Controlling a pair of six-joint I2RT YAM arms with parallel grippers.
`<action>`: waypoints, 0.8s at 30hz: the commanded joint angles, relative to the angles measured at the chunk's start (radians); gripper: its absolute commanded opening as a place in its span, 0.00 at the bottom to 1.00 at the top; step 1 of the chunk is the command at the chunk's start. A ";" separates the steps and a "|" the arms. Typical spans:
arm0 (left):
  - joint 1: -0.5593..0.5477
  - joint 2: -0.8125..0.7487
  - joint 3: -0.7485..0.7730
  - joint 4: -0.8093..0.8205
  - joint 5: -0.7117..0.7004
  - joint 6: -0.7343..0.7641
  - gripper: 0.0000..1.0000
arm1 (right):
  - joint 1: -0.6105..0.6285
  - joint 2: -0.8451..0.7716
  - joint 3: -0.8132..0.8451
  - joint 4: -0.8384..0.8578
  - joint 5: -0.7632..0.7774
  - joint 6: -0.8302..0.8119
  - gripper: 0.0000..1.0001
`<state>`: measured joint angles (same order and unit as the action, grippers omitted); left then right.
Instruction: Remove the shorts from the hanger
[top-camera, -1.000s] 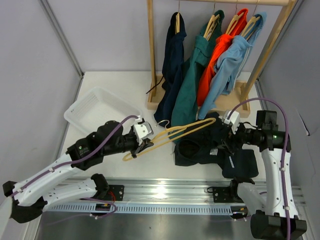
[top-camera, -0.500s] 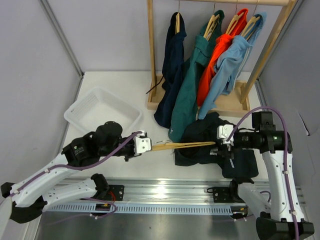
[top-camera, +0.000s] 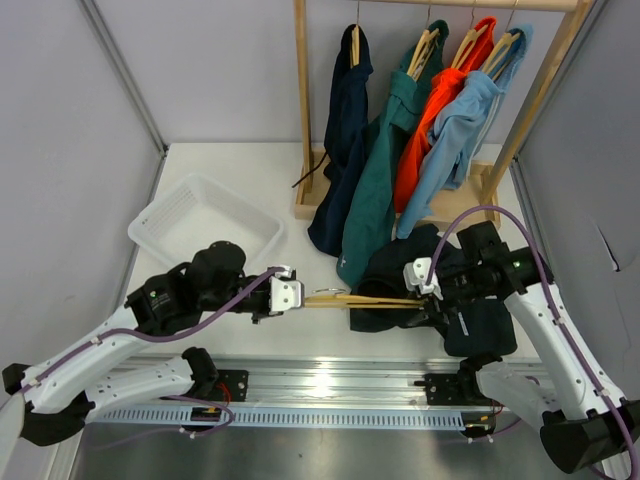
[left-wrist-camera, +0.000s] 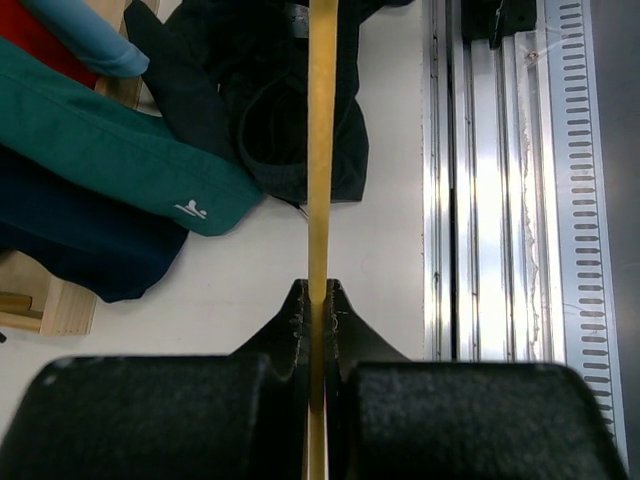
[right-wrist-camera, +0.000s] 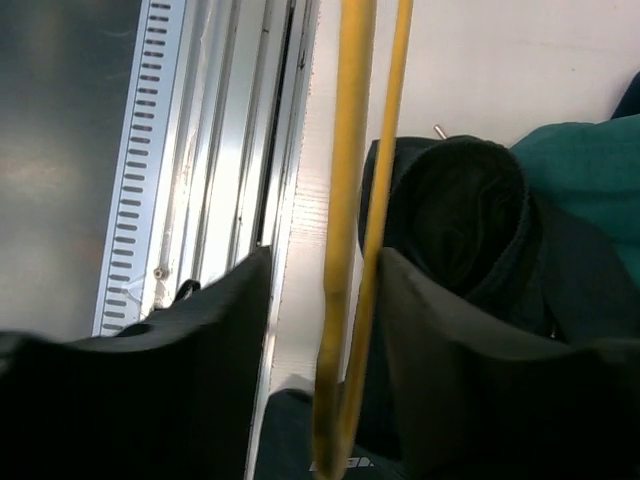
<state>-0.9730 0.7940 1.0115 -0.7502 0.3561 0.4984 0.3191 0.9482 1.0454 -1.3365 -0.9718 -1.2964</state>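
Observation:
The pale wooden hanger (top-camera: 365, 299) is held edge-on, level above the table. My left gripper (top-camera: 300, 298) is shut on its near end; the left wrist view shows the bar (left-wrist-camera: 322, 150) pinched at the gripper (left-wrist-camera: 319, 290). The almost black shorts (top-camera: 395, 270) lie crumpled on the table under the hanger's far end, also in the left wrist view (left-wrist-camera: 280, 110). My right gripper (top-camera: 428, 297) is at that far end. In the right wrist view it (right-wrist-camera: 322, 265) stands open, straddling both hanger bars (right-wrist-camera: 345, 200) with gaps on each side, the shorts (right-wrist-camera: 470, 210) below.
A white basket (top-camera: 180, 215) sits at the back left. A wooden rack (top-camera: 460, 205) behind carries dark navy (top-camera: 345, 130), teal (top-camera: 375, 190), orange (top-camera: 425, 130) and light blue (top-camera: 460, 130) garments; the teal hem hangs close to the shorts. The metal rail (top-camera: 330, 375) runs along the near edge.
The hanger turned from lying flat to edge-on. My right gripper moved left to its far end and its jaws narrowed around the bars. The left gripper kept its hold.

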 joint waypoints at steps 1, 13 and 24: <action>-0.001 0.001 0.004 0.089 0.046 0.019 0.00 | 0.034 0.012 0.005 0.011 0.034 0.042 0.48; -0.001 -0.039 -0.037 0.124 0.012 -0.004 0.00 | 0.029 -0.055 0.001 0.046 0.059 0.095 0.00; -0.001 -0.264 -0.111 0.325 -0.212 -0.101 0.99 | -0.102 -0.144 0.037 0.043 -0.001 0.184 0.00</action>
<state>-0.9730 0.5907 0.8928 -0.5331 0.2451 0.4210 0.2592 0.8425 1.0451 -1.2881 -0.9039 -1.1534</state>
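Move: Across the gap between the hands lies the bare wooden hanger, its middle some 8 cm right of the left hand that still grips it, at much the same height. Its right end already sits between the right hand's open fingers. From the right hand, the removed dark shorts lie about 7 cm ahead, 6 cm right and 18 cm below. The teal garment's hem is roughly 12 cm ahead of the left hand, 12 cm right and 18 cm down. Closing almost on the spot, the right hand pinches the hanger's right end while the left still holds on. The left then opens wide and backs off up and slightly left by about 4 cm, fingertips tilting up some 15 degrees. The right keeps its pinch, easing a little right and up as it turns slightly clockwise. ##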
